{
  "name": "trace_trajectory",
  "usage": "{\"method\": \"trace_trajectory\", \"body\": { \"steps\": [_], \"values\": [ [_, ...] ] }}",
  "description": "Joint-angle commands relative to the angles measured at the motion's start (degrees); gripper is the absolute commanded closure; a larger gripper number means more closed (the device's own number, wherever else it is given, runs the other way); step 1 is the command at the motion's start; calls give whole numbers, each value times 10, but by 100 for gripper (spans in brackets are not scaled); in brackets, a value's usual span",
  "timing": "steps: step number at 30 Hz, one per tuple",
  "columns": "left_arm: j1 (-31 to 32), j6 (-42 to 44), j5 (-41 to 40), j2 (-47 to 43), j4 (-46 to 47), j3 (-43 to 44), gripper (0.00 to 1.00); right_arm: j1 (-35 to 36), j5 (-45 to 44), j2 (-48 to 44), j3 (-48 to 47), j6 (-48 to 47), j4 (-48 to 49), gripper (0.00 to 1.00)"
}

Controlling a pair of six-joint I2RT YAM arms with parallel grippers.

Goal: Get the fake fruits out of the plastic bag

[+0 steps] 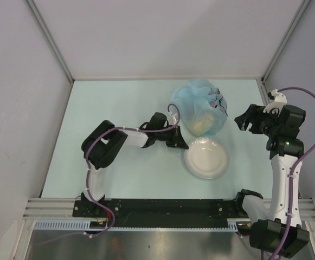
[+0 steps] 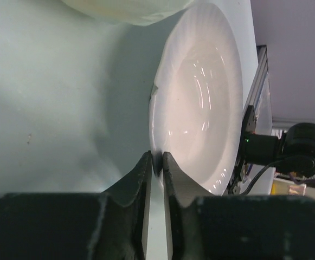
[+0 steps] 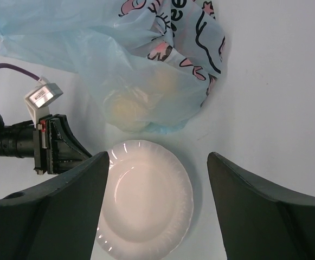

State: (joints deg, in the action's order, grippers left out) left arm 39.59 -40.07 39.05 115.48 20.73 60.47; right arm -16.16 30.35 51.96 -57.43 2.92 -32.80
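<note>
The plastic bag [image 1: 200, 105], crinkled light blue with dark and pink drawings, sits bunched at the back middle of the table. Pale yellow fake fruits [image 3: 127, 108] show blurred through its lower part; no fruit lies outside it. In the left wrist view its bottom edge [image 2: 124, 10] fills the top. My left gripper [image 1: 181, 143] lies low just left of the white plate [image 1: 207, 158]. There its jaws [image 2: 156, 158] are pinched on the plate's left rim [image 2: 156, 108]. My right gripper [image 1: 244, 122] hangs wide open to the right of the bag, nothing between its fingers [image 3: 158, 156].
The round white plate [image 3: 146, 206] lies just in front of the bag, with nothing on it. White walls with metal posts close in the back and both sides. The arms' base rail [image 1: 162, 208] runs along the near edge.
</note>
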Motion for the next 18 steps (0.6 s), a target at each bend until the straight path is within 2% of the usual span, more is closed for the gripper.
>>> {"method": "trace_trajectory", "body": {
  "steps": [1,4,10,15,18],
  "values": [
    [0,-8,45,11,48,23,88,-4,8,6,2,9,29,21],
    [-3,3,59,12,50,17,100,-7,8,16,2,11,35,21],
    [-42,23,96,-39,34,-44,100,1,17,36,2,16,67,22],
    [-85,83,66,-118,-32,-114,100,34,17,52,1,11,80,22],
    [-116,107,69,-151,-40,-156,100,60,10,55,-2,-5,78,22]
  ]
}}
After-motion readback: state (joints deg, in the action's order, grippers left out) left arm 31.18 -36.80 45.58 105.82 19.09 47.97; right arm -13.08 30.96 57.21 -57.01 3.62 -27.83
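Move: The left hand's partly open fingers straddle the rim of the plate, whose middle lies about 9 cm to the right and 5 cm back, barely below. The plastic bag sits some 16 cm ahead and 7 cm right of that hand. From the open right hand, the bag is roughly 14 cm ahead, 17 cm left and 18 cm below; the plate is about 15 cm left, 6 cm back and 21 cm below. Left fingers pinch the plate's rim and drag it about 7 cm left; the open right hand edges forward. ##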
